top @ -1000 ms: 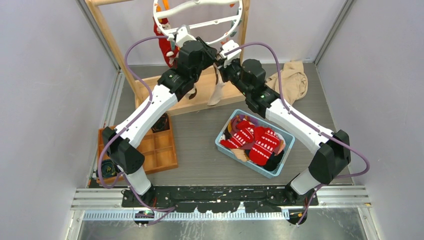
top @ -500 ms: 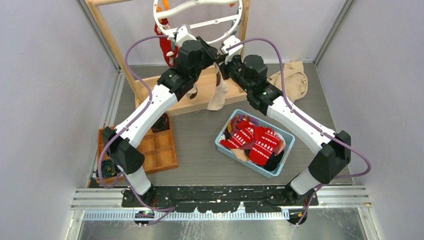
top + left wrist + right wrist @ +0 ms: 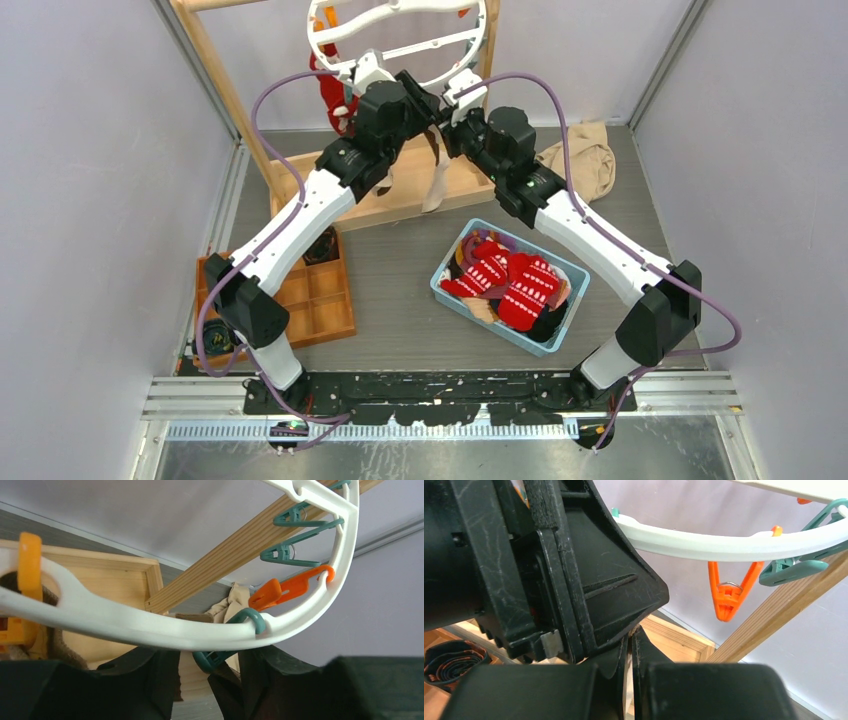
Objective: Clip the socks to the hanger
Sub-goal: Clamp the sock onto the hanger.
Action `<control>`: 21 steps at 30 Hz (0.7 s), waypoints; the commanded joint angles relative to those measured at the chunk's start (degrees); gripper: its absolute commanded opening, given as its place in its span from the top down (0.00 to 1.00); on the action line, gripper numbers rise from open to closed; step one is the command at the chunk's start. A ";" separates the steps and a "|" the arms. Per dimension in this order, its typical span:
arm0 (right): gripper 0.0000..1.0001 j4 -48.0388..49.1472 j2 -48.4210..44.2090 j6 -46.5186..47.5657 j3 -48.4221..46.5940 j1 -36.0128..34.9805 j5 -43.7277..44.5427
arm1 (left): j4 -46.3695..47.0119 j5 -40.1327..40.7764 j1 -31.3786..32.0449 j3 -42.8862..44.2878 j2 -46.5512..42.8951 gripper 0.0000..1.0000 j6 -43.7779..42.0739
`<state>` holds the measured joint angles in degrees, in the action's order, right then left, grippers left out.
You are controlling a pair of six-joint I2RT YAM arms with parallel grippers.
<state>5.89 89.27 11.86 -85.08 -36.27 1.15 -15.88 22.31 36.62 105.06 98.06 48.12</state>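
The white hanger [image 3: 400,45] hangs at the back, with a red sock [image 3: 335,100] clipped on its left. My left gripper [image 3: 418,97] is up under the ring. Seen from the left wrist, its jaws stand apart around a teal clip [image 3: 220,657] beneath the hanger's rim [image 3: 150,632]; the clip touches the right finger only. My right gripper [image 3: 447,118] is shut on a tan sock [image 3: 437,185] that dangles below it. In the right wrist view the right gripper [image 3: 630,635] shows only a sliver between its jaws. More red socks [image 3: 515,280] lie in the blue basket [image 3: 445,290].
The tall wooden frame [image 3: 225,95] and its base [image 3: 395,200] stand behind both arms. A beige cloth [image 3: 585,160] lies at the back right. A wooden compartment tray [image 3: 315,295] sits at the left. Orange clips [image 3: 726,597] and teal ones [image 3: 295,550] hang from the ring.
My left gripper's jaws have spread wider around the teal clip. The tan sock has swung slightly, and the right arm has shifted a little.
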 commanded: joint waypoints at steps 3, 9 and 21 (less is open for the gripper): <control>0.99 2.99 -1.00 0.69 -1.67 0.37 0.70 | 0.59 -0.07 -0.30 -0.14 -0.71 0.49 0.49; 0.99 3.63 -1.07 0.85 -1.34 0.32 0.71 | 0.09 -0.06 -0.26 -0.36 -2.13 0.41 0.15; 0.58 2.18 -3.46 1.06 0.74 0.48 -3.47 | -1.85 -3.13 -0.23 -4.77 -9.40 0.28 -1.05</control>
<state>6.26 89.21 12.25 -84.97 -35.81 0.36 -17.96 20.91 36.45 102.00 94.15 48.38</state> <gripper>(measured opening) 0.364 0.712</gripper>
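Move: The teal clip that takes the sock sits right between the left hand's fingertips, about 1 cm ahead of the finger point. The orange clip already holding a striped sock hangs some 8 cm to the left, level with it; an empty orange clip is about 4 cm farther out and 6 cm to the right. From the right hand, which pinches the cream-and-brown sock's edge, the teal clip lies roughly 2 cm ahead, 2 cm left and 2 cm up. Backing away only after its fingers have spread well apart to release the teal clip, the left hand ends up about 2 cm back and 1 cm to its left. The right hand stays almost in place below the rim, keeping its pinch on the sock's edge until late, then opens its fingers about a third of the way. ##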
